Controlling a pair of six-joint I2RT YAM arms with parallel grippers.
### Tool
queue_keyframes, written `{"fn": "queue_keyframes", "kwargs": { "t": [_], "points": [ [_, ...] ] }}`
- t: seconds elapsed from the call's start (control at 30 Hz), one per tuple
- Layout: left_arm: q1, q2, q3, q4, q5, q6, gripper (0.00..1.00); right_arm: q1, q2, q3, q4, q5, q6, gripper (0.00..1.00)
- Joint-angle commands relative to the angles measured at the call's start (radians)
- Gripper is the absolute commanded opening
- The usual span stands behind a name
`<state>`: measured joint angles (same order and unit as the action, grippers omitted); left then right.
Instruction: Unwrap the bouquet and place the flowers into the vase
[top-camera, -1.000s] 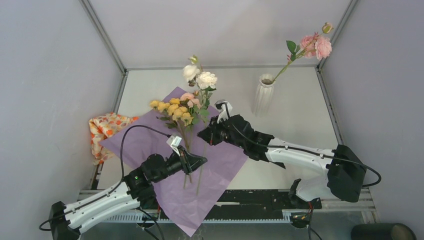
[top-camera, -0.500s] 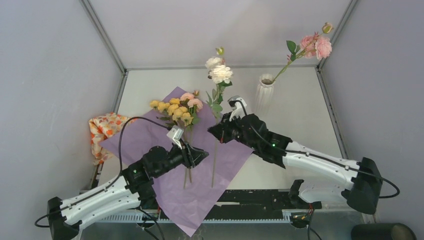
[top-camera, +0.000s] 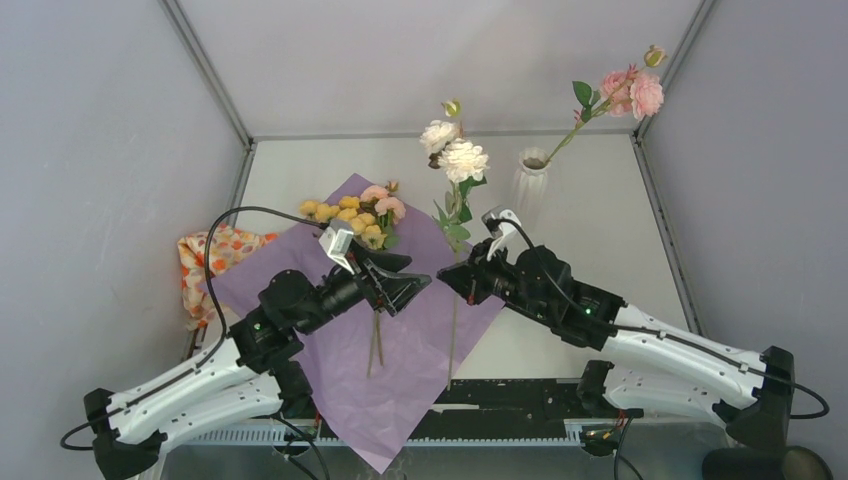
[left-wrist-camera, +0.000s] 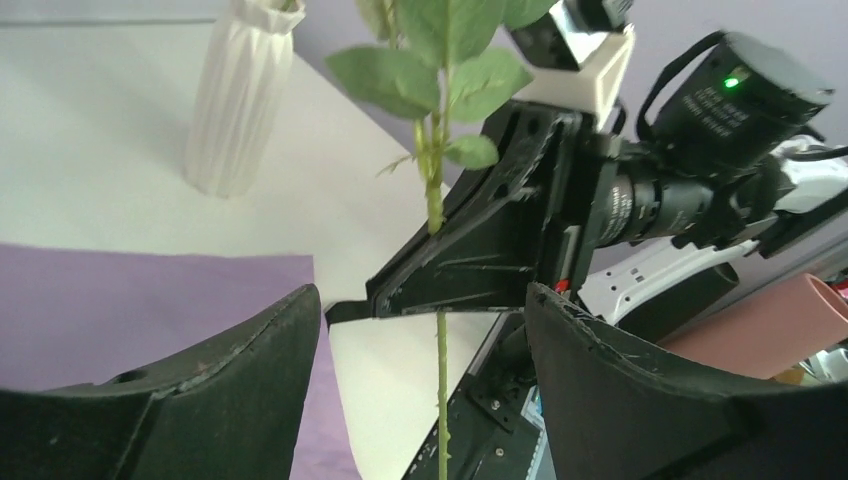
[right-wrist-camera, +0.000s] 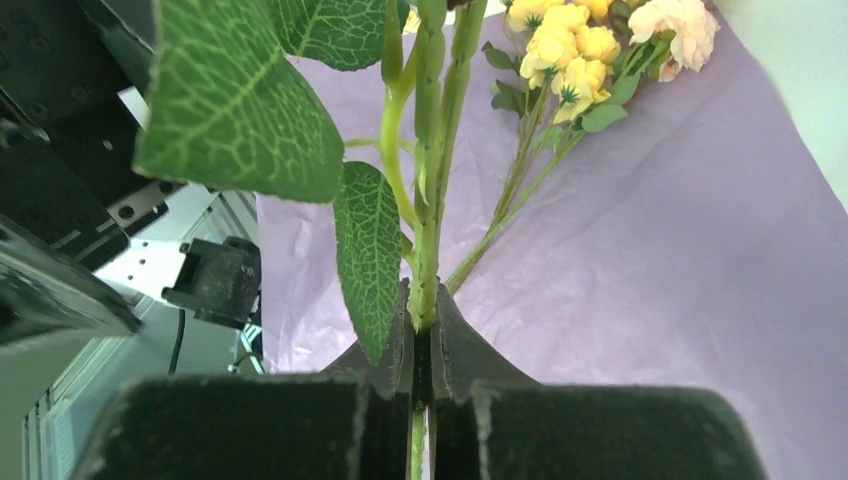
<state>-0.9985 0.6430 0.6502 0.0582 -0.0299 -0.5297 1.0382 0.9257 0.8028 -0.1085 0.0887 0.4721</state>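
Observation:
The bouquet lies unwrapped: flat lilac paper (top-camera: 300, 285) with yellow and pink flowers (top-camera: 352, 220) on it. My right gripper (top-camera: 450, 281) is shut on the stem of a cream-white rose (top-camera: 455, 152), holding it upright above the paper's right edge. In the right wrist view the jaws (right-wrist-camera: 423, 325) pinch the green stem (right-wrist-camera: 430, 200) below its leaves. My left gripper (top-camera: 414, 287) is open just left of that stem. In its own view the stem (left-wrist-camera: 441, 400) hangs free between the wide fingers (left-wrist-camera: 422, 296). The white ribbed vase (top-camera: 529, 188) at the back holds a pink rose (top-camera: 630, 92).
An orange floral cloth (top-camera: 208, 262) is bunched against the left wall. Grey walls close in the table on three sides. The two grippers are nearly touching over the paper. A black rail (top-camera: 510, 395) runs along the near edge.
My left gripper has opened, let go of the stem and moved up. My right gripper has carried the cream-white rose to the right, toward the vase.

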Motion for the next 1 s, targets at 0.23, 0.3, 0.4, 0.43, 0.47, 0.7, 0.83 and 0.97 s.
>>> {"fn": "queue_keyframes", "kwargs": {
  "t": [0.23,0.3,0.4,0.43,0.47,0.7,0.83,0.97],
  "points": [
    [0.038,0.044,0.069,0.149,0.124,0.086,0.80,0.097,-0.077,-0.072,0.046,0.017,-0.010,0.00],
    [0.054,0.052,0.071,0.169,0.154,0.085,0.80,0.126,-0.078,-0.080,0.054,0.022,-0.009,0.00],
    [0.074,0.063,0.078,0.190,0.179,0.086,0.80,0.171,-0.077,-0.090,0.063,0.044,-0.013,0.00],
    [0.080,0.069,0.080,0.193,0.184,0.087,0.80,0.183,-0.077,-0.093,0.066,0.050,-0.015,0.00],
    [0.088,0.072,0.081,0.197,0.186,0.085,0.80,0.193,-0.077,-0.095,0.070,0.051,-0.017,0.00],
    [0.122,0.086,0.080,0.229,0.213,0.062,0.80,0.246,-0.050,-0.099,0.089,0.044,-0.031,0.00],
    [0.125,0.101,0.086,0.232,0.228,0.057,0.80,0.261,-0.030,-0.099,0.098,0.020,-0.040,0.00],
    [0.127,0.112,0.090,0.240,0.234,0.053,0.79,0.269,-0.019,-0.099,0.140,-0.004,-0.047,0.00]
  ]
}}
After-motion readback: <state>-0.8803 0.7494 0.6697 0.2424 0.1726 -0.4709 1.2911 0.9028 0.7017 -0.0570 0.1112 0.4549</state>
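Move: The white rose's stem, upright in my right grip, passes about 7 cm right of my open left hand, 3 cm ahead and about level. Its blooms stand some 11 cm ahead, 6 cm right and 10 cm higher. The yellow roses lie about 21 cm ahead, 13 cm left and 27 cm below. From my right hand, the left gripper is some 7 cm left and 4 cm higher; the vase is about 21 cm ahead, 14 cm right and 12 cm lower. Keeping the white rose's stem pinched, my right hand draws it back about 8 cm, sinking some 3 cm and easing left late on while turning roughly 15 degrees counter-clockwise, so the leafy upper stem and blooms come to my left hand. My left hand, fingers still wide open, rises a couple of centimetres and edges forward and right towards that leafy part. ##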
